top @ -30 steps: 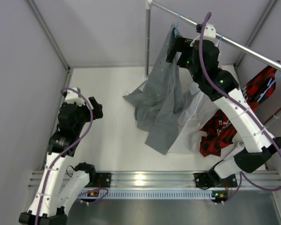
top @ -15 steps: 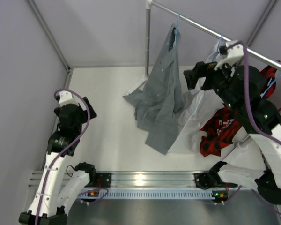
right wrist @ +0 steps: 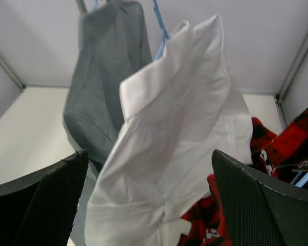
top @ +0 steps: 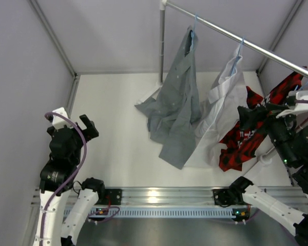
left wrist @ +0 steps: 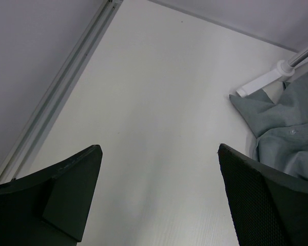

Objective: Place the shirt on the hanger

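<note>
The grey shirt hangs from the rail on the light-blue hanger, whose hook sits over the bar. Its lower part pools on the table. In the right wrist view the shirt shows behind a white shirt. My right gripper is open and empty, well right of the shirt and facing the white shirt; its jaws stand wide apart. My left gripper is open and empty at the near left, far from the shirt. Between its jaws lies bare table, with the shirt's hem at the right.
A white shirt hangs on a second blue hanger right of the grey one. A red-and-black garment hangs further right. The metal rail runs diagonally, with its post at the back. Grey walls close in both sides.
My right arm has pulled away from the grey shirt's collar at the rail, moving right and nearer. The left arm has drawn back toward the near left. The shirt stays hanging.
</note>
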Controlling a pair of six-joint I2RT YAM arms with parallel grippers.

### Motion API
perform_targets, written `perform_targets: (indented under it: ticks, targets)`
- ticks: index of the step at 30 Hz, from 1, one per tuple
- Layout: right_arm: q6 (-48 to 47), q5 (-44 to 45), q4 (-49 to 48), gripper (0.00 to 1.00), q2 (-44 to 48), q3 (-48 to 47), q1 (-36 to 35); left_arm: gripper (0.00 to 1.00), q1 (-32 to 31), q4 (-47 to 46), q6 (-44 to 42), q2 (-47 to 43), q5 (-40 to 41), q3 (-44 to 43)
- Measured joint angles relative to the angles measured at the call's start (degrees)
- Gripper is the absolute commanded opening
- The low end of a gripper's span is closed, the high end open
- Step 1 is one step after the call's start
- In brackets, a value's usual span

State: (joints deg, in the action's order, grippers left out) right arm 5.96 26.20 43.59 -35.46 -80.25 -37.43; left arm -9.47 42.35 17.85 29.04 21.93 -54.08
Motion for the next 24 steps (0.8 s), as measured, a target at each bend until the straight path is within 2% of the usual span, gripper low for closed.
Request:
perform_targets:
  ticks: [10, 24]
  targets:
    - [0.8, 1.4, 1.5, 0.99, 2.1, 14.0, 0.0, 0.98, 0.0, 1.8, -0.9, -4.2, 0.0, 0.0]
    - [1.0, 5.0, 0.3, 1.00, 7.8, 22.1, 0.0, 0.98, -0.1, -1.1, -2.2, -11.8, -3.5, 8.8]
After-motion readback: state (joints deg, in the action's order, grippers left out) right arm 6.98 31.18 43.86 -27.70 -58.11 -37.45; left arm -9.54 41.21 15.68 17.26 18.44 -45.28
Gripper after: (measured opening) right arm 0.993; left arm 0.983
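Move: The grey shirt already hangs on the rail. Its middle lies roughly 12 cm ahead of the empty right hand, 19 cm to its left and 22 cm lower. The white shirt's middle is about 13 cm ahead of that hand, 4 cm left and 20 cm below; the red plaid shirt's is some 10 cm ahead, 8 cm right and 25 cm below. From the left hand, the grey shirt is about 11 cm ahead, 29 cm right and 7 cm lower. The open right hand sinks about 13 cm close by the red plaid shirt; the left eases back and down. ##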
